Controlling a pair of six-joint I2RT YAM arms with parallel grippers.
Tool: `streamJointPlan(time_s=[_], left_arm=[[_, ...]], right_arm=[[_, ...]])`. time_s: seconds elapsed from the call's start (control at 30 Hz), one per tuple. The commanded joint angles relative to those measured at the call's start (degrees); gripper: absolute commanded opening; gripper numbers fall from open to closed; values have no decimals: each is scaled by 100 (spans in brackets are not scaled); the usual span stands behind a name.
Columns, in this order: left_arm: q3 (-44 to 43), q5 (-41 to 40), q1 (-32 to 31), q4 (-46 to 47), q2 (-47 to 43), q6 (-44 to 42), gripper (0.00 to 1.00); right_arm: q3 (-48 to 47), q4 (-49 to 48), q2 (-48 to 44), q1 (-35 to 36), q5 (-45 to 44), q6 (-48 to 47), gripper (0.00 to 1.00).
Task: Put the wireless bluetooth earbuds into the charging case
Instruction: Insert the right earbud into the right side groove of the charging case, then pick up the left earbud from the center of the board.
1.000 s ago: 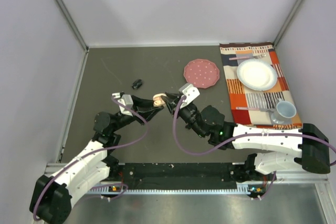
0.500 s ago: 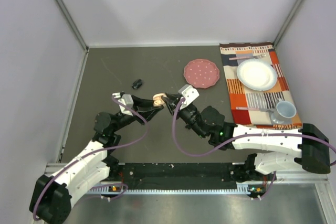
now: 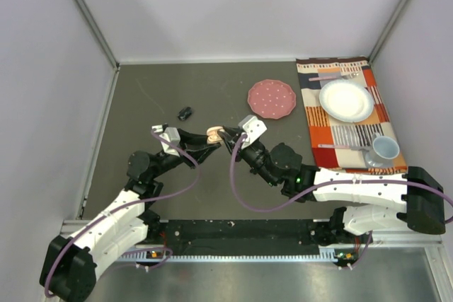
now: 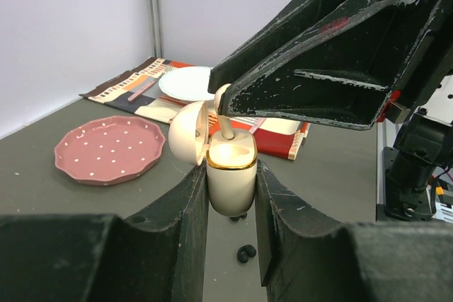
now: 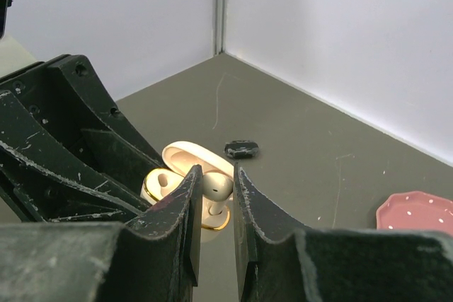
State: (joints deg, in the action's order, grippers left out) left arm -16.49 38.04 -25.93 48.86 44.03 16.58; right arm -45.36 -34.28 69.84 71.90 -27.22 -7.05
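My left gripper (image 4: 231, 169) is shut on the charging case (image 4: 231, 182), a cream case with a gold rim. It holds the case upright above the table with the lid (image 4: 185, 132) swung open. My right gripper (image 5: 217, 175) is shut on a white earbud (image 5: 216, 186), whose stem (image 4: 226, 129) points down into the open case (image 5: 160, 183). In the top view both grippers meet at the case (image 3: 214, 133) in mid-table. Two black earbuds (image 4: 246, 253) lie on the table beneath the case, one partly hidden behind it.
A small black object (image 3: 185, 112) lies on the table beyond the grippers. The pink dotted disc (image 3: 271, 98) sits to the right of it. A patterned placemat (image 3: 320, 129) at the far right carries a white plate (image 3: 346, 100), a mug (image 3: 386, 148) and cutlery.
My right gripper has stayed almost still at the case with the white earbud. The left gripper and the case have stayed still.
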Motion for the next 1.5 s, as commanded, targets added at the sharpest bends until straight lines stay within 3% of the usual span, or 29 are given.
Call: streamJointPlan(time_s=[0.0,0.33,0.87,1.07,1.13,1.3,1.4,1.47], left_arm=[[-21,-209,1,528,-61,3,0],[5,-315,1,519,-52,-23,0],[67,-368,1,537,-132,-102,0],[85,-385,1,511,-158,-128,0],[93,-403,1,510,-158,-137,0],[93,-368,1,510,-132,-155,0],[102,-394,1,502,-140,-181,0],[120,-412,1,502,-175,-216,0]], right_arm=[[-8,317,12,79,235,-157,10],[-69,466,12,79,586,-16,11],[-244,598,56,70,200,-130,15],[-350,739,12,70,147,45,36],[-403,800,-41,70,138,116,50],[-464,800,-287,70,24,239,73],[-552,888,-568,70,-116,344,84],[-570,993,-839,70,-178,424,86]])
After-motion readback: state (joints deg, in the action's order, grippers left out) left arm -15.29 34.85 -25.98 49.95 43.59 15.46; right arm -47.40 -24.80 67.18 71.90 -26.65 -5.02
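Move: Pinched between the right fingertips, the right earbud has its stem already partly in the charging case's right groove, whose mouth lies straight under that hand, about 2 cm down. From the right hand, the black box is some 26 cm ahead and 17 cm left, the pink plate about 30 cm ahead and 14 cm right, both roughly 28 cm lower. The left hand grips the case; the earbud is about 3 cm above it and 1 cm right. Pressing the right earbud down into its groove, the right hand sinks about 1.5 cm with a slight roll of some 5 degrees and pauses; its fingers then spread wide, let go of the earbud, and the hand starts off upward and to the right by about a centimetre. The left hand keeps its grip and holds the open case nearly still underneath. ##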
